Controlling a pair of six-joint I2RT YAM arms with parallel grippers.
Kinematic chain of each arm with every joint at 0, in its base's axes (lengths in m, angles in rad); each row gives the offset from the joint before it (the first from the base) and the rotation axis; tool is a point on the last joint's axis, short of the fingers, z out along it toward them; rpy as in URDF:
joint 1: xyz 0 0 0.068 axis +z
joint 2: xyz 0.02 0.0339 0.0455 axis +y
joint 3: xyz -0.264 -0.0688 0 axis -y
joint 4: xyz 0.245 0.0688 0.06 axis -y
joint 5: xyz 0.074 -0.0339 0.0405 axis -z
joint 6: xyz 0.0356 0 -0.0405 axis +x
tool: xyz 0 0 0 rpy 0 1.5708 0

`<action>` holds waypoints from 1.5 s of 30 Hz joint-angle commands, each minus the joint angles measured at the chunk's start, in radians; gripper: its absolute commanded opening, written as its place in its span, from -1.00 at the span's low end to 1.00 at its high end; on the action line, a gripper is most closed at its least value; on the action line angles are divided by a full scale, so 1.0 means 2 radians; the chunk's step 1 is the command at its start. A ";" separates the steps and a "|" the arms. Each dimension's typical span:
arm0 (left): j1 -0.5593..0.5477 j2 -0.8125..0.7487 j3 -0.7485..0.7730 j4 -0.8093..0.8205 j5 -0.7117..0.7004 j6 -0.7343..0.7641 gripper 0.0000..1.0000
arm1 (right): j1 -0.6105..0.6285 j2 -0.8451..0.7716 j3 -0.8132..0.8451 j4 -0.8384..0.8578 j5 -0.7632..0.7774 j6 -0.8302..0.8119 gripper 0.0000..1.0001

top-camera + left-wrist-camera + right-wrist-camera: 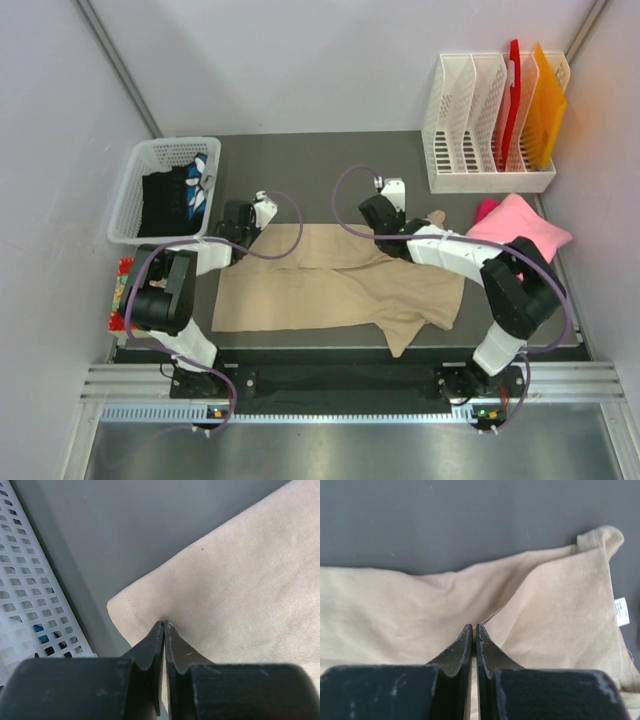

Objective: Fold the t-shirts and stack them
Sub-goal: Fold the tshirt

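Note:
The tan t-shirt [330, 285] lies spread across the dark table [320, 160], with one part folded over towards the right. My left gripper [240, 240] is at its far left corner. In the left wrist view its jaws [164, 624] are shut, pinching the tan cloth [240, 580] just inside the hemmed corner. My right gripper [383, 240] is at the shirt's far edge. In the right wrist view it [474, 626] is shut on the tan t-shirt [410, 615] where a fold line meets its tips. The pink t-shirt [520, 225] lies bunched at the right.
A white mesh basket [165, 190] holding dark items stands at the far left, close beside the left gripper [30, 605]. A white file rack [480, 130] at the back right holds red [513, 100] and orange [545, 115] sheets. A white label [620, 611] shows on the tan shirt.

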 commanded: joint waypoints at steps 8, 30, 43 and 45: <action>-0.001 0.025 0.010 0.027 -0.020 0.015 -0.84 | 0.051 -0.135 -0.108 -0.017 0.054 0.059 -1.00; -0.001 0.012 0.005 0.027 -0.022 0.017 -0.85 | 0.207 -0.189 -0.185 -0.087 0.111 0.228 -0.29; -0.003 -0.011 -0.002 0.013 -0.016 0.008 -0.85 | 0.002 -0.146 -0.067 -0.011 0.083 0.062 -0.07; -0.003 -0.013 -0.004 0.012 -0.015 0.008 -0.85 | -0.010 -0.116 -0.043 -0.012 0.083 0.048 -0.07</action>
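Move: The right fingertips, closed on the t-shirt's upper layer, are some 6 cm above the table; the shirt's near flap, the side they draw towards, lies about 19 cm straight back. The shirt's rolled end is about 8 cm ahead and 9 cm right, its white label 3 cm ahead and 10 cm right, the pink cloth 4 cm ahead and 28 cm right. From the left hand the flap is roughly 22 cm back and 35 cm right. The right hand, still pinching the upper layer, draws it back about 15 cm towards the shirt's near flap, ending lower, and opens to nearly half over the last stretch, letting go of the cloth, while the left hand's closed tips stay on the shirt's far left corner. It then rises and swings forward and right some 11 cm, tilting up and turning about 15 degrees clockwise, to stop open above the shirt, short of the label. ##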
